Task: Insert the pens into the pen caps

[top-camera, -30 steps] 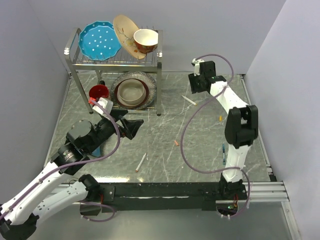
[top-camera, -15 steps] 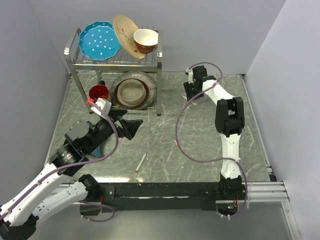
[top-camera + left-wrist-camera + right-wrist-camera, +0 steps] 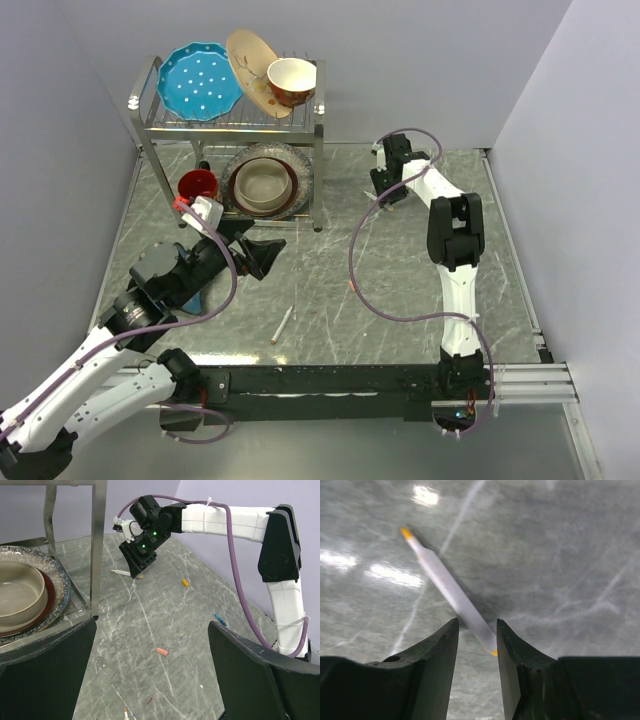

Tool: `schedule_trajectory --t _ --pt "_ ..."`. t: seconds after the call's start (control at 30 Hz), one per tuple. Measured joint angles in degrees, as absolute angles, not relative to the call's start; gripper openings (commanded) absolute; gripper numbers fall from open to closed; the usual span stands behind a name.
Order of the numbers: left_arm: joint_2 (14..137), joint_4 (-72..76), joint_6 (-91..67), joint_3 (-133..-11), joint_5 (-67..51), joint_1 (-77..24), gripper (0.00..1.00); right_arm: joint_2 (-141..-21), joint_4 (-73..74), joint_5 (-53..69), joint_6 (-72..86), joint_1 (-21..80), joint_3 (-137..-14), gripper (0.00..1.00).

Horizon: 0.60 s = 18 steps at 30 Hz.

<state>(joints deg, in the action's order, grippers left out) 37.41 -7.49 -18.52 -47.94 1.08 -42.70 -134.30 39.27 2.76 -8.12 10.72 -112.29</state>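
A white pen [image 3: 451, 590] with an orange tip lies on the marble table, its near end between my right gripper's [image 3: 477, 622] fingers. The jaws stand close on either side of the pen, and a gap shows on its left. In the top view that right gripper [image 3: 385, 190] points down at the far middle of the table. My left gripper [image 3: 152, 670] hovers wide open and holds nothing. An orange pen cap [image 3: 162, 651] lies on the table between and beyond the left gripper's fingers. A yellow cap [image 3: 185, 583] and a blue pen [image 3: 218, 617] lie farther right. Another white pen [image 3: 282, 325] lies near the front.
A metal dish rack [image 3: 318, 130] stands at the back left with a blue plate [image 3: 200, 82] and a bowl [image 3: 291, 80] on top. Stacked dishes [image 3: 265, 182] sit beneath it and a red cup [image 3: 197, 184] beside it. Purple cables loop off both arms.
My right arm has come down over the white pen, and its jaws have narrowed around it. The left arm has stayed still and open.
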Motion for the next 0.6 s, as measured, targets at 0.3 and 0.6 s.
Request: schedule_trajectory --t 0.3,0.6 --pt "34.54 -6.68 -17.58 -46.48 0.27 -42.70 0.99 -132.20 37.58 0.71 -5.91 10.79 -107.79 0.12" --pt "34.65 -6.61 -17.02 -46.48 0.25 -42.70 0.98 -125.29 32.86 1.37 -2.63 11.38 -96.38 0.02"
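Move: The white pen lies on the table with its rear part already between the right hand's open fingers; its middle is about 3 cm ahead of that hand, 2 cm to the left and 1 cm below. On the table, the yellow cap lies roughly 10 cm back and 11 cm right, the orange cap some 25 cm back and 9 cm left. From the left hand the white pen is around 34 cm ahead, 20 cm right and 33 cm lower. The white pen is pinched near its rear end by the right fingertips, which close from half open while the hand eases about 1 cm back and slightly right, low over the table. Keeping that grip, the right hand then draws back with the pen, speeding up, for about 4 cm in all, staying low and turning some 5 degrees clockwise. ##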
